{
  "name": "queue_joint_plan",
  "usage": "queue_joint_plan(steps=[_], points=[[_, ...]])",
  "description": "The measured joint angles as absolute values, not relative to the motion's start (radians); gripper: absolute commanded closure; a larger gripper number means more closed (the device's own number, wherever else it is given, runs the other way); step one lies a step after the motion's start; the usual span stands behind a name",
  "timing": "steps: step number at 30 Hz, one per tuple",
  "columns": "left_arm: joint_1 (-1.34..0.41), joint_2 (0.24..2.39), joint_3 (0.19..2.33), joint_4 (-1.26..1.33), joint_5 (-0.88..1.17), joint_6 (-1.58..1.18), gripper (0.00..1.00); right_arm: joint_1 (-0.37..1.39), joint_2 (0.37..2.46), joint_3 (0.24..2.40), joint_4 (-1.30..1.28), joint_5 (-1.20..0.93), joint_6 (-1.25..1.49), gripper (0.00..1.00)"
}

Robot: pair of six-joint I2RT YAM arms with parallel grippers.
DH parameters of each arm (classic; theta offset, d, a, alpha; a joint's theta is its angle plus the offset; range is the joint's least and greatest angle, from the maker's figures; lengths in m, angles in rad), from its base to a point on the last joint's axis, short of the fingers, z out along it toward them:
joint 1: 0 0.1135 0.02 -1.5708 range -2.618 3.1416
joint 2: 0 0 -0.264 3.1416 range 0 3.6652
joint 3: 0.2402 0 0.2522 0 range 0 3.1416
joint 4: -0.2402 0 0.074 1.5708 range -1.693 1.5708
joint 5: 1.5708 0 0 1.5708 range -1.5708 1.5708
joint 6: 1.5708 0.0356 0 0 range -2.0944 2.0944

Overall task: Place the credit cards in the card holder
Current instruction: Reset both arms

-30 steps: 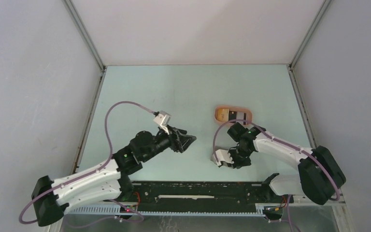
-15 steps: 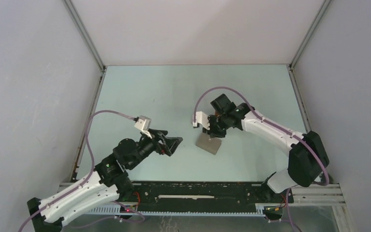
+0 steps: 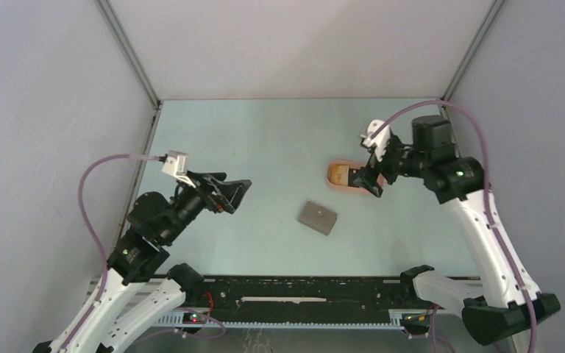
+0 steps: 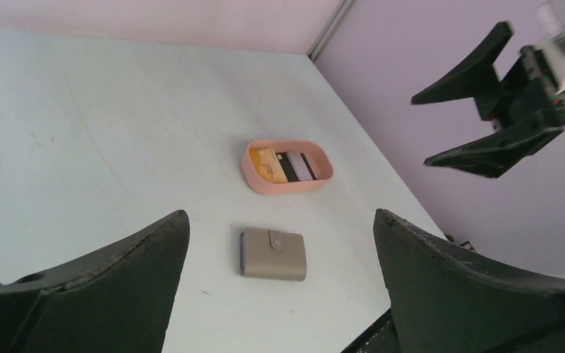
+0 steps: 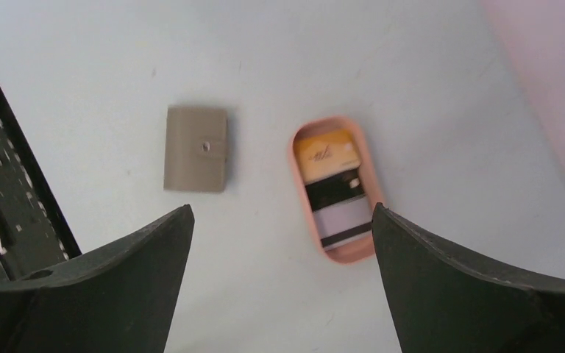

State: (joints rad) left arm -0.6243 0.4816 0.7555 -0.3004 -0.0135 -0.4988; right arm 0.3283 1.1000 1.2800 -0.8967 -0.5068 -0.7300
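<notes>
The card holder (image 3: 318,218) lies flat and snapped closed on the table, also in the left wrist view (image 4: 273,254) and the right wrist view (image 5: 196,148). The credit cards lie side by side in a peach oval tray (image 3: 336,186): an orange-yellow card (image 5: 327,154), a dark card (image 5: 332,191) and a pale card with a dark stripe (image 5: 342,219). My right gripper (image 3: 374,170) hangs open and empty above the tray's right end. My left gripper (image 3: 234,195) is open and empty, raised well left of the holder.
The tray (image 4: 287,185) sits just behind the holder, toward the right wall. Grey enclosure walls close in the table on three sides. The black base rail (image 3: 301,288) runs along the near edge. My right gripper (image 4: 421,131) shows high in the left wrist view.
My right gripper has opened, left the card holder on the table and swung up and back-right over the tray. My left arm has drawn back to the left, opening wide.
</notes>
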Motion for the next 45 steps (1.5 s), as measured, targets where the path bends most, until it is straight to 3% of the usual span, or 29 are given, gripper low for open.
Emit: queue_joint_plan(steps=[7,17,45], points=[[-0.612,0.529,0.966,-0.431,0.012,-0.441,0.0,0.196,0.999,1.435,-0.864,-0.603,-0.467,0.0],[-0.612,0.523,1.101,-0.572,0.012,-0.408,0.0,0.178,0.973,1.579,-0.853,-0.712,-0.219,0.0],[-0.612,0.433,1.047,-0.593,0.038,-0.411,0.0,0.13,0.928,1.563,-0.848,-0.697,-0.099,0.0]])
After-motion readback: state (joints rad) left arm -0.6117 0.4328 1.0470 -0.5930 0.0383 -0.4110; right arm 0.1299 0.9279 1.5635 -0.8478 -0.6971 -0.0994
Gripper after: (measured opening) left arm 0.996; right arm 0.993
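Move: The closed card holder lies on the table about 11 cm to the right hand's left, level with it fore and aft, and some 26 cm below. The pink box of cards stands roughly 13 cm ahead of that hand and just 1 cm to its right, about 25 cm down. From the left hand the card holder is about 6 cm ahead, 20 cm to the right and 31 cm below. Upward and a little back, both empty hands draw away from the card holder with their fingers wide open. The right climbs quickly, some 16 cm, its down-pointing fingers swinging up about 30 degrees to nearly level as the wrist also turns slightly clockwise, then all but halts. The left rises, eases back and left, then sinks slightly near the end. ##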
